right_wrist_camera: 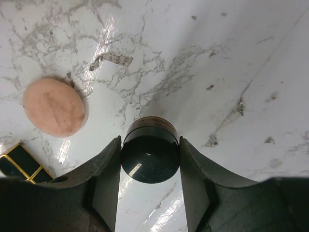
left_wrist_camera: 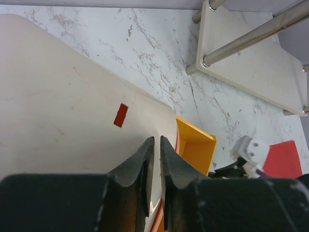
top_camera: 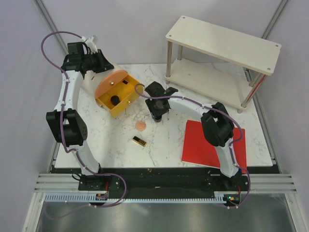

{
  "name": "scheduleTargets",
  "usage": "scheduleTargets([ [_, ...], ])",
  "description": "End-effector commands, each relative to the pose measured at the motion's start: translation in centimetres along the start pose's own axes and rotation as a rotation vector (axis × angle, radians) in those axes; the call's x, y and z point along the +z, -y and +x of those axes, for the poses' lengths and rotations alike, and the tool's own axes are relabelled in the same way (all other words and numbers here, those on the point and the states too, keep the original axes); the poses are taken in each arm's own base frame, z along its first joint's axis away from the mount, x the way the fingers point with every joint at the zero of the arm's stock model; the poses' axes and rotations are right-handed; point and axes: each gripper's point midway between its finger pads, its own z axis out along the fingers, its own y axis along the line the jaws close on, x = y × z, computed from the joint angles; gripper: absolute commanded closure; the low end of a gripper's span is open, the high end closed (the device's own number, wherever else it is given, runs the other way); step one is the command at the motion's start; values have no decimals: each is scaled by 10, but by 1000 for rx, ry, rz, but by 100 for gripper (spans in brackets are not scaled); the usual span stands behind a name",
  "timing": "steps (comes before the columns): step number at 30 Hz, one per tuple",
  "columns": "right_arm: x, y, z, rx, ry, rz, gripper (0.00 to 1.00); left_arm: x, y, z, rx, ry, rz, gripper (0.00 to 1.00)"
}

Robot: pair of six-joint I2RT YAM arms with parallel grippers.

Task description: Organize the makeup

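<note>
My right gripper is shut on a round black compact, with a finger on each side, at or just above the marble table in the middle. A peach round puff lies just left of it and also shows in the right wrist view. A gold-and-black lipstick lies nearer the front, its end showing in the right wrist view. Another black compact sits inside the open orange-yellow case. My left gripper is shut on nothing, above the case's white body.
A flat red sheet lies at the front right. A two-level white shelf on metal legs stands at the back right and shows in the left wrist view. The right arm reaches across the table's middle.
</note>
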Motion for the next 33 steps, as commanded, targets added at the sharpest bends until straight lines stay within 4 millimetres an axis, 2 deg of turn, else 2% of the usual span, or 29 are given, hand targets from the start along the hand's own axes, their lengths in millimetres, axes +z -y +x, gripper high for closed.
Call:
scheduleTargets([
  [1, -74, 2, -61, 66, 213, -51, 87, 7, -48, 99, -191, -311, -159, 80],
  [3, -90, 2, -76, 79, 258, -70, 87, 8, -48, 98, -193, -311, -157, 80],
  [4, -104, 0, -93, 86, 305, -87, 87, 8, -47, 98, -190, -310, -154, 80],
  [6, -118, -4, -110, 100, 350, -116, 86, 8, -47, 97, -193, -309, -154, 80],
  [7, -135, -7, -129, 108, 405, -134, 87, 8, -47, 97, -193, -309, -154, 80],
  [9, -139, -14, -144, 119, 434, -164, 86, 8, -46, 97, -194, -309, -150, 80],
  [10, -154, -19, -160, 122, 482, -190, 86, 7, -47, 97, -196, -308, -153, 80],
  [11, -145, -20, -164, 129, 478, -189, 86, 8, -47, 97, -195, -309, -152, 80],
  [13, -155, -34, -181, 132, 518, -263, 86, 7, -47, 97, -194, -307, -154, 80],
  [14, -150, -39, -185, 131, 521, -281, 86, 7, -46, 97, -194, -307, -154, 80],
  [19, -155, -57, -215, 175, 615, -381, 86, 7, -46, 97, -194, -307, -154, 80],
  [20, -146, -60, -216, 178, 607, -388, 86, 7, -46, 97, -194, -307, -154, 80],
  [22, -142, -67, -221, 193, 607, -428, 86, 7, -47, 97, -192, -307, -156, 80],
  [23, -131, -69, -219, 198, 590, -433, 85, 7, -47, 97, -192, -307, -158, 80],
  [29, -106, -88, -217, 205, 577, -500, 82, 5, -48, 97, -189, -306, -167, 80],
  [31, -106, -92, -221, 209, 590, -508, 78, 4, -48, 96, -186, -303, -168, 80],
  [32, -100, -92, -220, 215, 581, -509, 76, 4, -48, 97, -187, -306, -170, 80],
  [33, -100, -92, -221, 219, 582, -509, 71, 4, -48, 97, -185, -303, -171, 80],
])
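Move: The black jar is already pinched in the right hand, barely off the table; its goal, the open yellow drawer, lies about 11 cm ahead and 16 cm left, roughly at the hand's height. Another black jar sits in the drawer, some 9 cm ahead and 20 cm left of the hand. The pink puff is 8 cm left and 3 cm back, about 3 cm lower. From the left hand, the drawer is about 7 cm back, 5 cm right and 20 cm below. The black jar, still pinched, is lifted steeply some 23 cm by the right hand while travelling left and forward towards the yellow drawer, then lowered about 7 cm over the drawer's right-hand part, ending roughly 13 cm left and 10 cm forward. Meanwhile the wrist rolls about 35 degrees, swinging the fingertips to point down and left; the grip doesn't change. ##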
